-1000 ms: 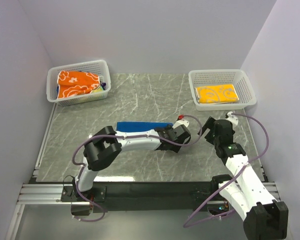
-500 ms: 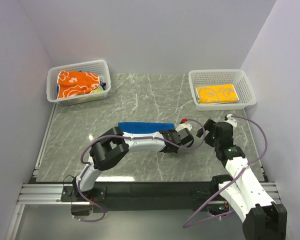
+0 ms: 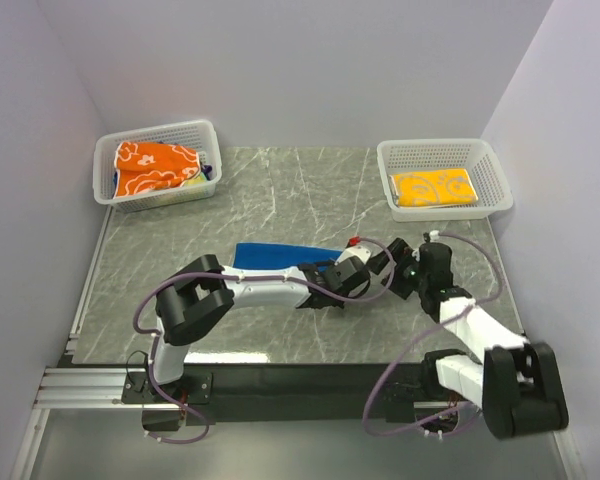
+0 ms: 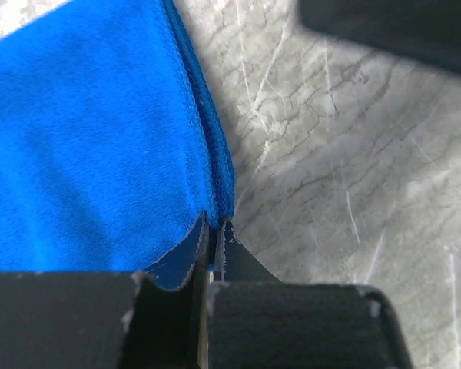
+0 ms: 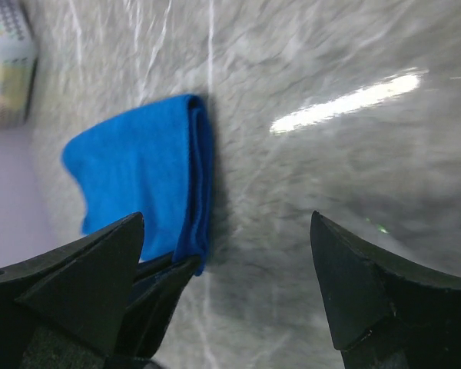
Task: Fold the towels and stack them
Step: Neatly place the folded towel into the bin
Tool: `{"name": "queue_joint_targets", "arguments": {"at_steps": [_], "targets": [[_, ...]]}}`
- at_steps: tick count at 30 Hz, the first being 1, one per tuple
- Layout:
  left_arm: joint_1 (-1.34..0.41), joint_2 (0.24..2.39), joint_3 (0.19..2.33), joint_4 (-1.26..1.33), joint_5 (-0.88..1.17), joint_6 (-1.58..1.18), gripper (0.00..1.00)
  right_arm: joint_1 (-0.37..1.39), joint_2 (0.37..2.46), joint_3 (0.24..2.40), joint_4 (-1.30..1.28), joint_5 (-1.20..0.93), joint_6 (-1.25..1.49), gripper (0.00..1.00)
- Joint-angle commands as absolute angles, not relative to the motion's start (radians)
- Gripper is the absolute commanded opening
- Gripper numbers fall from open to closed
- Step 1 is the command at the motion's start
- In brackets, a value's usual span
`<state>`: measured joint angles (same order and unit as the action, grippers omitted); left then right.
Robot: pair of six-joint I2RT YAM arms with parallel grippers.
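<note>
A royal blue towel (image 3: 275, 255) lies folded mid-table, partly under my left arm. My left gripper (image 3: 330, 282) is shut on its near right corner; the left wrist view has the jaws (image 4: 213, 223) pinched on the blue towel (image 4: 84, 138) at its folded edge. My right gripper (image 3: 400, 268) hangs open just right of that corner, holding nothing. From the right wrist, its open gripper (image 5: 227, 217) frames the blue towel (image 5: 138, 173) and the left fingers (image 5: 165, 280) clamped on it. A yellow towel (image 3: 435, 187) and an orange towel (image 3: 155, 165) lie in baskets.
The white mesh basket (image 3: 160, 135) with the orange towel stands at the far left corner, another white basket (image 3: 440, 146) with the yellow towel at the far right. Grey walls close in the marble table (image 3: 280, 200) on three sides. Purple cables loop off both arms.
My left gripper has shut on the blue towel's corner. The right arm has swung left and now sits close beside the left gripper.
</note>
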<state>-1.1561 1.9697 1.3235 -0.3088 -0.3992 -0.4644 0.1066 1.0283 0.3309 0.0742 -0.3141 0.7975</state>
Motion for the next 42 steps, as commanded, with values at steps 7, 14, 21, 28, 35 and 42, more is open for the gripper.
{"name": "queue_joint_targets", "arguments": {"at_steps": [7,14,21,28,35,42], "targets": [[-1.135,1.878,1.298,-0.245,-0.360,-0.480,0.01,0.136,1.370,0.322,0.509,-0.554,1.000,0.94],[-1.134,1.881,1.315,-0.250,-0.354,-0.479,0.01,0.213,1.561,0.348,0.601,-0.532,1.091,0.93],[-1.135,1.917,1.324,-0.278,-0.371,-0.480,0.14,0.210,1.513,0.354,0.506,-0.434,1.027,0.93],[-1.140,1.951,1.328,-0.273,-0.361,-0.469,0.28,0.192,1.416,0.406,0.293,-0.298,0.917,0.93],[-1.150,1.993,1.368,-0.308,-0.370,-0.459,0.57,0.147,1.398,0.405,0.241,-0.259,0.870,0.93],[-1.160,2.031,1.414,-0.382,-0.390,-0.463,0.60,0.123,1.371,0.387,0.235,-0.267,0.851,0.93]]}}
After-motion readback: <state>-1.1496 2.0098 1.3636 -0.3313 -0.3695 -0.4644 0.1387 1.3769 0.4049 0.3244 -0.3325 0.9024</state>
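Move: The folded blue towel has its near right corner in the left fingers; its middle is about 13 cm to the left of that hand, 5 cm ahead and 2 cm below. From the open right hand, the towel's middle lies some 22 cm to the left, 1 cm ahead and 5 cm lower. The bin with the yellow towel stands about 27 cm ahead of the left hand and 22 cm to its right. The blue towel's pinched corner is raised about 1 cm and held by the left hand, which then opens to over half and sinks some 2 cm, fingers ending astride the corner. The open right hand sweeps about 7 cm left towards the towel, rolling its left side up and dipping, then backs off right some 5 cm, rolling back and edging forward throughout. ##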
